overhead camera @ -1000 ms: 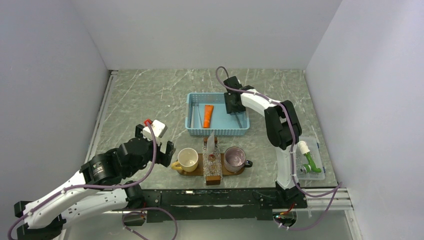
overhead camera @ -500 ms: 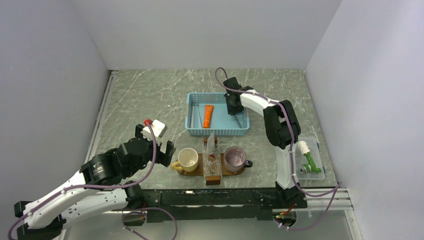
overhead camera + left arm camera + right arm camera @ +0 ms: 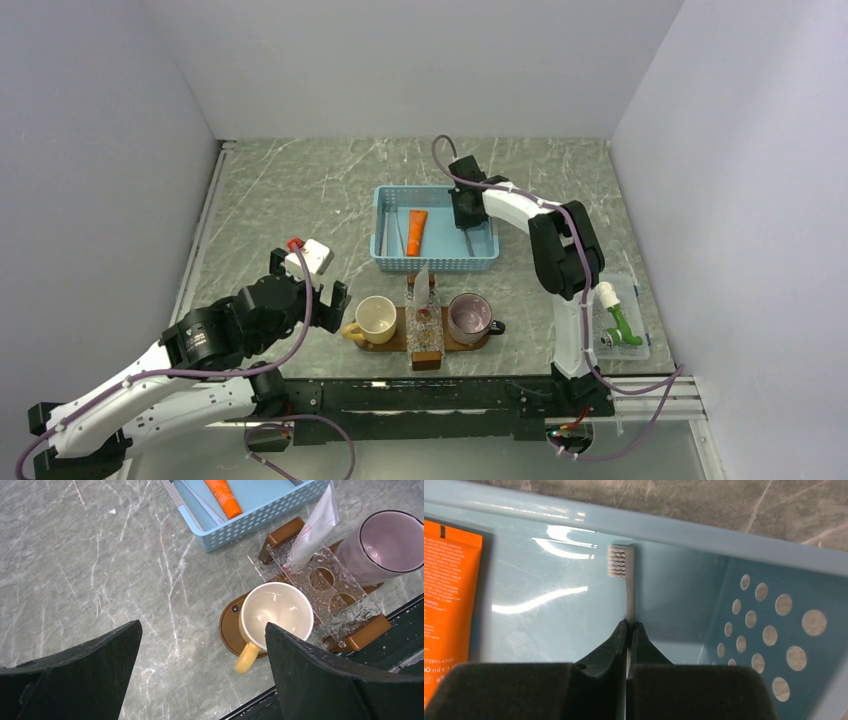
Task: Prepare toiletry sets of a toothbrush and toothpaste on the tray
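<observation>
A light-blue basket (image 3: 436,262) holds an orange toothpaste tube (image 3: 416,232) (image 3: 446,605) and a slim toothbrush (image 3: 629,592), which lies along the basket's right wall with its bristles at the far end. My right gripper (image 3: 629,626) (image 3: 466,222) reaches into the basket and is shut on that toothbrush's handle. A second thin stick (image 3: 398,231) lies left of the tube. The dark-brown tray (image 3: 386,346) (image 3: 229,628) sits near the front edge. My left gripper (image 3: 202,627) hangs open and empty above the table, left of the tray.
On the tray stand a cream mug with a yellow handle (image 3: 376,318), a clear holder (image 3: 424,332) with a white tube (image 3: 314,527) in it, and a purple cup (image 3: 469,316). A small clear box (image 3: 622,322) with a green item sits at the right edge.
The right gripper's jaws have closed onto the toothbrush handle inside the basket. The left arm has not moved.
</observation>
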`<state>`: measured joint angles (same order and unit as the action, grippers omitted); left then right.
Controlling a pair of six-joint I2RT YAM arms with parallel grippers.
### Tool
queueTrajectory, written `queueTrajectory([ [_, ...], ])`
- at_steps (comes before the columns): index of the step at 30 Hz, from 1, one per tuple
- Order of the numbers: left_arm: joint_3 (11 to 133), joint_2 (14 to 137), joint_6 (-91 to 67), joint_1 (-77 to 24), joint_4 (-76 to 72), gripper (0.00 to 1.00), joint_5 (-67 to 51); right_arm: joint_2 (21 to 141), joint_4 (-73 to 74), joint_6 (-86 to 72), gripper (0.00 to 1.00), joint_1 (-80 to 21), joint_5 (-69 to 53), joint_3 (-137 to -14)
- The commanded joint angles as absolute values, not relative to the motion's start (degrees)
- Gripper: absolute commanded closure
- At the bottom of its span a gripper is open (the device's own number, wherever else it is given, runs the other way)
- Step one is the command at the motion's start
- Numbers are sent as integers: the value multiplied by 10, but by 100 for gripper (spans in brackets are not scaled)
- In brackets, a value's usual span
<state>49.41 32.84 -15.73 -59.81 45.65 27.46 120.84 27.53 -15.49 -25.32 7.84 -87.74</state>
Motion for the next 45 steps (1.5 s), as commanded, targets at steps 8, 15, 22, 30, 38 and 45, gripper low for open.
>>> queueTrajectory([
  [8, 498, 323, -161, -596, 451, 1, 297, 1084, 235, -170, 100, -278, 74, -840],
  [15, 498, 321, -160, -595, 447, 1, 293, 992, 172, -173, 100, -286, 78, -791],
  [22, 503, 317, -153, -595, 428, 1, 275, 893, 101, -176, 100, -292, 72, -736],
  [30, 537, 339, -161, -594, 399, 1, 216, 755, 44, -179, 100, -321, 31, -681],
  [38, 569, 363, -176, -594, 334, 1, 128, 640, -18, -241, 100, -331, -100, -628],
  [45, 582, 379, -198, -594, 268, 1, 64, 580, -85, -315, 100, -338, -209, -596],
])
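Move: My right hand already pinches the toothbrush by its neck on the basket floor. The clear holder on the tray stands some 23 cm back and 9 cm left of it, its middle about 3 cm higher. The white tube rises from the holder's far end, 5 cm farther out than that middle. The purple mug is 23 cm straight back from my hand, and the orange tube 3 cm back, 10 cm left. From my left hand the holder lies about 5 cm ahead, 14 cm right and 19 cm below. Fingers kept shut on the toothbrush, my right hand lifts it some 35 cm out of the basket, at first nearly straight up, then also drawing back about 15 cm and a little left, while the wrist rolls and tips up until the fingers point level, forward and left. Late on, my open left hand rises about 7 cm and goes as far to the right, nearing the brush. ##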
